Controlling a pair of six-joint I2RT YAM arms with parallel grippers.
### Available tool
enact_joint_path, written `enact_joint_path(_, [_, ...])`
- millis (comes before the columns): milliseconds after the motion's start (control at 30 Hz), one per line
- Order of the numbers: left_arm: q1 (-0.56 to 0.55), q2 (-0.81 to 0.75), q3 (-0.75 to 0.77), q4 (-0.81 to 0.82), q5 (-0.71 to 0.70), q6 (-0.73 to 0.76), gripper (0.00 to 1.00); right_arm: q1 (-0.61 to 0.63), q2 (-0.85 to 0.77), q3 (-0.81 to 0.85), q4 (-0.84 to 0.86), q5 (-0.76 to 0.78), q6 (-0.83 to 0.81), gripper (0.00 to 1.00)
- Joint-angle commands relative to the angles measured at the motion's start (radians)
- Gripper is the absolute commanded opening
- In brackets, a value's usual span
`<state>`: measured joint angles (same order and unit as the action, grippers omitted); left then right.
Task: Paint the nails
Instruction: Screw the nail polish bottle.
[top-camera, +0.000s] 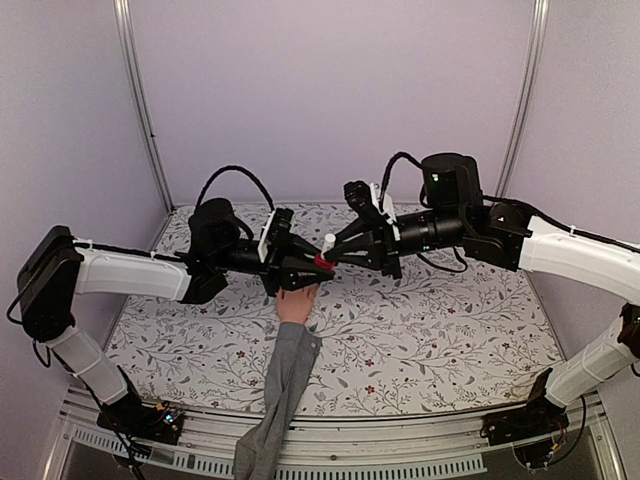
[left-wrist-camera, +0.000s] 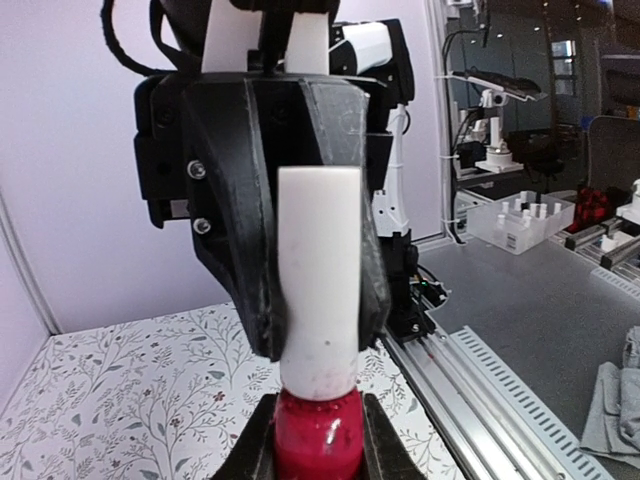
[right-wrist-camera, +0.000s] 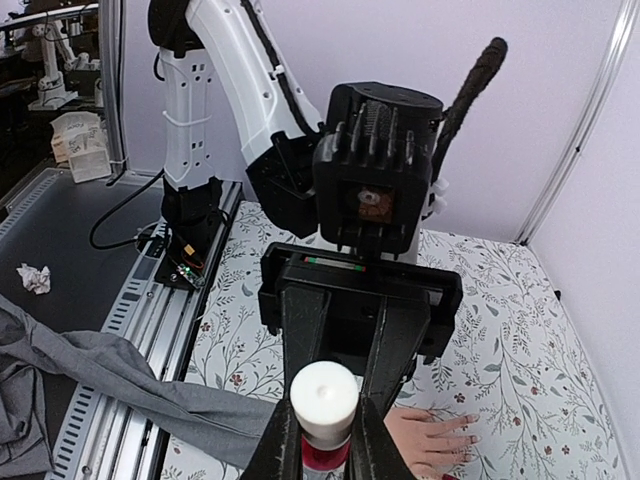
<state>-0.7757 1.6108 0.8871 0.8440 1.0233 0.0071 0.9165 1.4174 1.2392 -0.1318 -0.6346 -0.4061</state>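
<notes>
The peach mannequin hand (top-camera: 296, 303) lies on the floral table with its grey sleeve (top-camera: 285, 380) trailing toward the near edge. Its nails (right-wrist-camera: 472, 437) show at the bottom right of the right wrist view. Above the hand, my left gripper (top-camera: 318, 264) (left-wrist-camera: 318, 450) is shut on a small red polish bottle (left-wrist-camera: 318, 435). The bottle's white cap (left-wrist-camera: 318, 290) (right-wrist-camera: 323, 398) sits between the closed fingers of my right gripper (top-camera: 335, 250) (right-wrist-camera: 325, 410), which meets the left one head-on. The brush is hidden.
The floral table cover (top-camera: 430, 330) is bounded by lilac walls and two metal posts (top-camera: 140, 110). An aluminium rail (top-camera: 400, 465) runs along the near edge. Off the table lie a crumpled paper (right-wrist-camera: 34, 278) and a grey cloth (left-wrist-camera: 615, 410).
</notes>
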Motion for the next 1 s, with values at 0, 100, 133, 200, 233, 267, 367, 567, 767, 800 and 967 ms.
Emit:
enact_joint_path(0, [0.003,-0.049,-0.033,0.112,-0.187,-0.004,0.0,0.019,0.037,0.022,0.025,0.102,0.046,0.0])
enact_joint_path(100, [0.002,-0.05,-0.041,0.127,-0.252,-0.005,0.0,0.019,0.041,0.019,0.052,0.145,0.067,0.0])
enact_joint_path(133, [0.002,-0.051,-0.046,0.141,-0.272,-0.004,0.0,0.02,0.044,0.019,0.059,0.157,0.075,0.0])
enact_joint_path(200, [0.003,-0.054,-0.057,0.159,-0.316,-0.005,0.0,0.019,0.048,0.017,0.075,0.179,0.089,0.0])
enact_joint_path(233, [0.003,-0.054,-0.06,0.164,-0.344,-0.005,0.0,0.019,0.051,0.017,0.083,0.186,0.098,0.0])
enact_joint_path(267, [0.001,-0.055,-0.061,0.166,-0.377,-0.004,0.0,0.02,0.053,0.017,0.09,0.192,0.106,0.0])
enact_joint_path(367, [-0.001,-0.054,-0.068,0.183,-0.489,-0.015,0.0,0.019,0.062,0.014,0.121,0.237,0.137,0.0])
enact_joint_path(567, [-0.023,-0.007,-0.085,0.296,-0.648,-0.069,0.0,0.019,0.087,0.013,0.199,0.349,0.217,0.0])
enact_joint_path(767, [-0.081,0.058,-0.053,0.31,-0.832,-0.01,0.0,0.021,0.131,0.045,0.207,0.432,0.284,0.0])
enact_joint_path(800, [-0.09,0.066,-0.049,0.308,-0.869,0.013,0.0,0.021,0.143,0.049,0.204,0.446,0.292,0.0])
enact_joint_path(967, [-0.129,0.105,-0.026,0.329,-1.017,0.048,0.0,0.024,0.175,0.062,0.206,0.521,0.346,0.0])
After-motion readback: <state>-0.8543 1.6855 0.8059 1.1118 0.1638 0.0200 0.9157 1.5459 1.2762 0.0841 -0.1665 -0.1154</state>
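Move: Upright between the left fingers is the red polish bottle; its white cap stands on top, with the cap's middle roughly 3 cm straight above the left hand and already pinched by the right. From the right hand, the bottle lies straight below by about 3 cm. The model hand lies on the table about 9 cm ahead of the left hand, 6 cm to its left and 26 cm below. Twisting against each other, the left hand turns the bottle some 45 degrees counter-clockwise while the right turns the cap about 30 degrees clockwise, both keeping their grips. Meanwhile both travel together about 10 cm forward, over the model hand, rising a little and then sinking back to their starting height. ##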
